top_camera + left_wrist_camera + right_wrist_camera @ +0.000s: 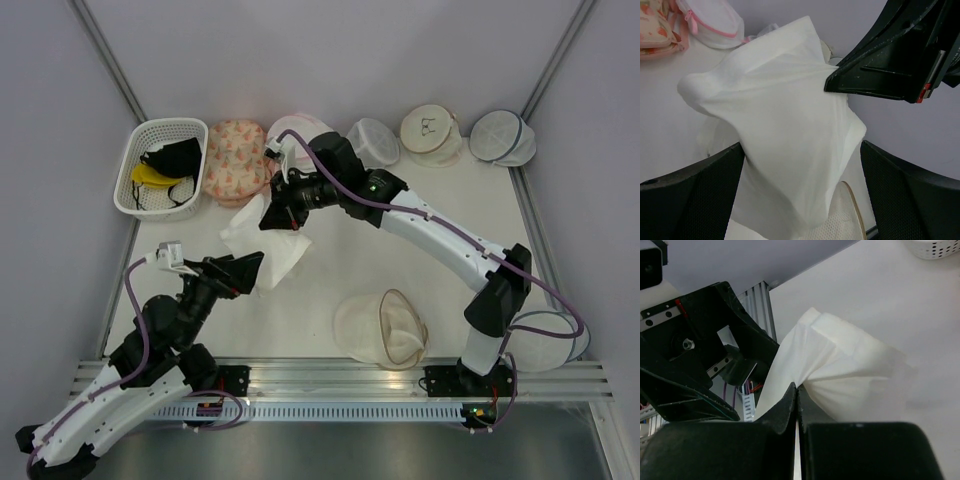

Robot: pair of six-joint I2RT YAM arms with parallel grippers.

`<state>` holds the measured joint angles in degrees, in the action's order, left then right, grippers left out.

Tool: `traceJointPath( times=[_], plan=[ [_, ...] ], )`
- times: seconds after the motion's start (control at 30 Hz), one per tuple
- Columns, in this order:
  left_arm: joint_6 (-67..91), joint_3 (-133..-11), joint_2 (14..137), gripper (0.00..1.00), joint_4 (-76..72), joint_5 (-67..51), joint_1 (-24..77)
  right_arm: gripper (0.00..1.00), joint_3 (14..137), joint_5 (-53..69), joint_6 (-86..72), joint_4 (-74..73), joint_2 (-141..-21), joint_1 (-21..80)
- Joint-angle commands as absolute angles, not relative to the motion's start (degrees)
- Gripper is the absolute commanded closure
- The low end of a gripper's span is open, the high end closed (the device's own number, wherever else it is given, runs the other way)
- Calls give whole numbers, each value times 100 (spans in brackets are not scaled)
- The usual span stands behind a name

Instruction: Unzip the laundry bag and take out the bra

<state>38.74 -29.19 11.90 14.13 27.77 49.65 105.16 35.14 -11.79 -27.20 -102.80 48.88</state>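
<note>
My right gripper point(272, 215) is shut on the white bra point(262, 240) and holds it up over the left-middle of the table. In the right wrist view the fingertips point(798, 386) pinch a fold of the bra point(850, 370). The left gripper point(250, 268) is open just below it. In the left wrist view the bra point(785, 130) hangs between its two spread fingers point(715, 175) without being gripped. The laundry bag point(385, 328), cream mesh with tan trim, lies unzipped and gaping near the front edge. Its rim point(852, 210) shows under the bra.
A white basket point(160, 165) at the back left holds black and yellow bras. Along the back stand a peach-patterned pouch point(235, 158), a pink-trimmed one point(295, 135), two pale ones point(372, 140) point(430, 133) and a blue-trimmed one point(503, 137). Another pouch point(550, 345) lies at the front right corner.
</note>
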Motion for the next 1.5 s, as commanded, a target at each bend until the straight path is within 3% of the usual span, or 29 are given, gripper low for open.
traceJointPath(
  times=[0.0,0.3,0.37,0.5,0.53,0.67,0.83,0.9,0.93,0.97,1.03,1.1,1.33,1.47],
  plan=[
    [3762,-2892,1257,0,836,2523,4975,100,10345,4174,-1344,-2303,-9941,4860],
    [3911,-2786,1512,1,343,2312,4966,100,9870,4509,-1573,-1960,-9580,4860],
    [3859,-2760,1521,11,203,2171,4975,100,9818,4413,-1565,-1995,-9536,4860],
    [3788,-2786,1538,53,184,2022,4975,100,9774,4333,-1556,-2021,-9492,4869],
    [3788,-2786,1521,68,202,2030,4975,100,9765,4316,-1564,-2021,-9483,4860],
    [3841,-2865,1503,96,377,2127,4975,100,9721,4088,-1521,-2100,-9387,4869],
    [3858,-3120,1748,98,773,2425,4975,98,9580,3491,-1407,-2372,-9141,4860],
    [3832,-3313,1994,98,861,2531,4975,79,9598,3166,-1354,-2583,-9079,4869],
    [3841,-3392,2082,98,983,2740,4975,55,9598,2877,-1284,-2819,-9001,4869],
    [3823,-3549,2292,98,1045,2838,4975,44,9580,2717,-1257,-2926,-8948,4860],
    [3753,-3743,2486,98,1081,3109,4975,26,9466,2270,-1187,-3154,-8738,4869],
    [3665,-3858,2759,98,1072,3434,4975,19,9274,2014,-1160,-3252,-8570,4869],
    [2770,-4359,3690,98,599,4394,4869,14,8588,1292,-1125,-3480,-7587,4860],
    [1944,-4754,4139,98,27,4299,4222,14,8131,1195,-1186,-3454,-7067,4869]
  ],
)
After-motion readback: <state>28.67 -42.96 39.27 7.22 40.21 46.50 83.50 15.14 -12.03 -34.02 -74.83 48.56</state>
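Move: The bra hangs from the right gripper's shut fingers, its middle about 3 cm back, 1 cm to the left and 4 cm below them. From the open left gripper the bra's middle is about 5 cm ahead, 2 cm to the right and 1 cm lower. Counted from the left gripper and about 24 cm down, the white basket is some 30 cm ahead and 26 cm left, the strawberry bag 31 cm ahead and 8 cm left, the open laundry bag 6 cm back and 24 cm right. Bring the right gripper back about 3 cm so the bra comes to the left gripper, while the left eases 2.5 cm right and shuts, pinching the cloth. Only then open the right fingers, let go and draw away about 10 cm to the right, turning clockwise. Carry the bra forward some 7 cm with the left, turning it counter-clockwise and rolling its left side up. ##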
